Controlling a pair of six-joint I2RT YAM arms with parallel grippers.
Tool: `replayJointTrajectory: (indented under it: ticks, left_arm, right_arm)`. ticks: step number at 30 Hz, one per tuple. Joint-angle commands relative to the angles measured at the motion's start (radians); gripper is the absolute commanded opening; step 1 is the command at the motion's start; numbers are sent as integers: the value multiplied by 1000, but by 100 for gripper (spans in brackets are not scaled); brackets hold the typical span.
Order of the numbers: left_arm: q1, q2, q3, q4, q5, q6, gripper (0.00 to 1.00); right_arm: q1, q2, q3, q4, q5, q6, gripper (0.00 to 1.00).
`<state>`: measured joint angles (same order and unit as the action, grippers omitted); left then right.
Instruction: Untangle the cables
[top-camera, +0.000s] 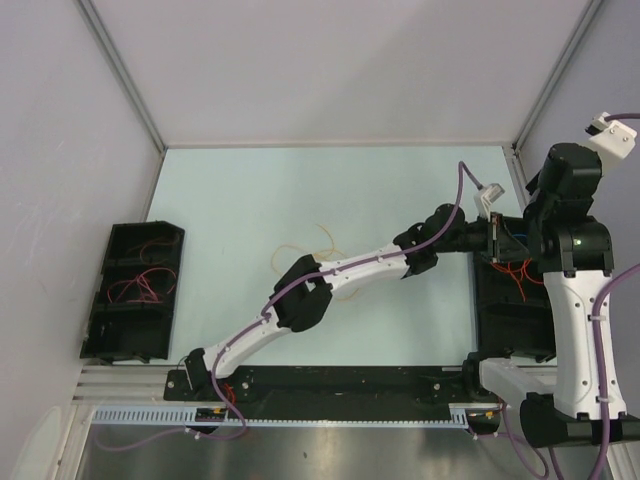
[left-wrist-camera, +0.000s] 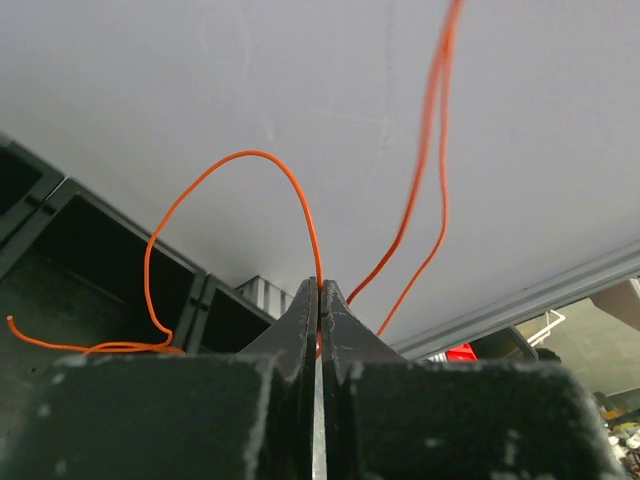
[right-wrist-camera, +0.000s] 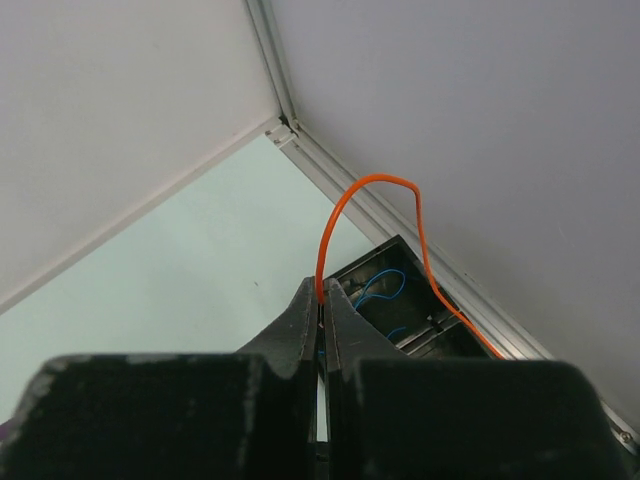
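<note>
My left gripper is shut on a thin orange cable, which loops up from the fingertips and trails into the black tray. In the top view the left gripper reaches over the right tray. My right gripper is also shut on an orange cable, which arches up and drops over the tray. A blue cable lies inside that tray. Pale yellow cables lie curled on the table beside the left forearm. More orange cable sits in the right tray.
A second black tray at the table's left holds red cables. White walls close the table on three sides. The left arm stretches diagonally across the table. The right arm stands at the right edge.
</note>
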<state>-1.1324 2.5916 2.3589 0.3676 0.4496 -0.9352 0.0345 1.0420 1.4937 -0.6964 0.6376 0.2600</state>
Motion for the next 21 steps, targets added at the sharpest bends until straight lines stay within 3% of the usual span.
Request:
replayJointTrajectory:
  ticks: [1,13,15,16,17,19,20,21]
  left_arm:
    - [-12,38,57,94,8,-46,0]
    - [-47,111,69,114,-127,-56,0]
    - [-47,117,73,100,-132,-54,5]
    - [-47,117,74,88,-134,-53,13]
    - [-47,110,71,73,-138,-42,34]
    - [-47,99,63,27,-132,-25,60]
    - [-46,88,48,15,-127,-8,85]
    - [-46,66,34,-7,-124,-2,92]
  right_arm:
    - [-27,0,-9,61,20,7,0]
    - [-192,35,-116,92,-64,73,0]
    - [-206,41,-124,94,-61,74,0]
    - [-212,44,-124,95,-59,74,0]
    - [-216,43,-124,97,-59,76,0]
    - [-228,46,-124,101,-59,77,0]
    - [-232,46,-124,100,-61,81,0]
    - [-240,47,-125,97,-64,81,0]
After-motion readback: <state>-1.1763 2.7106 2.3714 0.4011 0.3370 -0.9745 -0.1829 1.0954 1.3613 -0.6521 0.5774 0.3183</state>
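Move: The red cable is pinched in both hands above the right-hand bin. From the left hand, the bin's middle compartment is about 6 cm ahead, 8 cm to the right and 23 cm below, with the blue cable's loops some 20 cm ahead, 9 cm right and 24 cm down. From the right hand, that compartment lies about 2 cm back, 8 cm right and 39 cm below; the blue cable is 14 cm ahead, 9 cm right and 40 cm down. Lowering its stretch of the red cable towards the bin, the left hand sinks about 7 cm with a small shift to the right, then opens its fingers wide near the end and lets go. Meanwhile the right hand keeps its pinch and carries its end down and right about equally, some 6 cm each, turning roughly 10 degrees clockwise. ##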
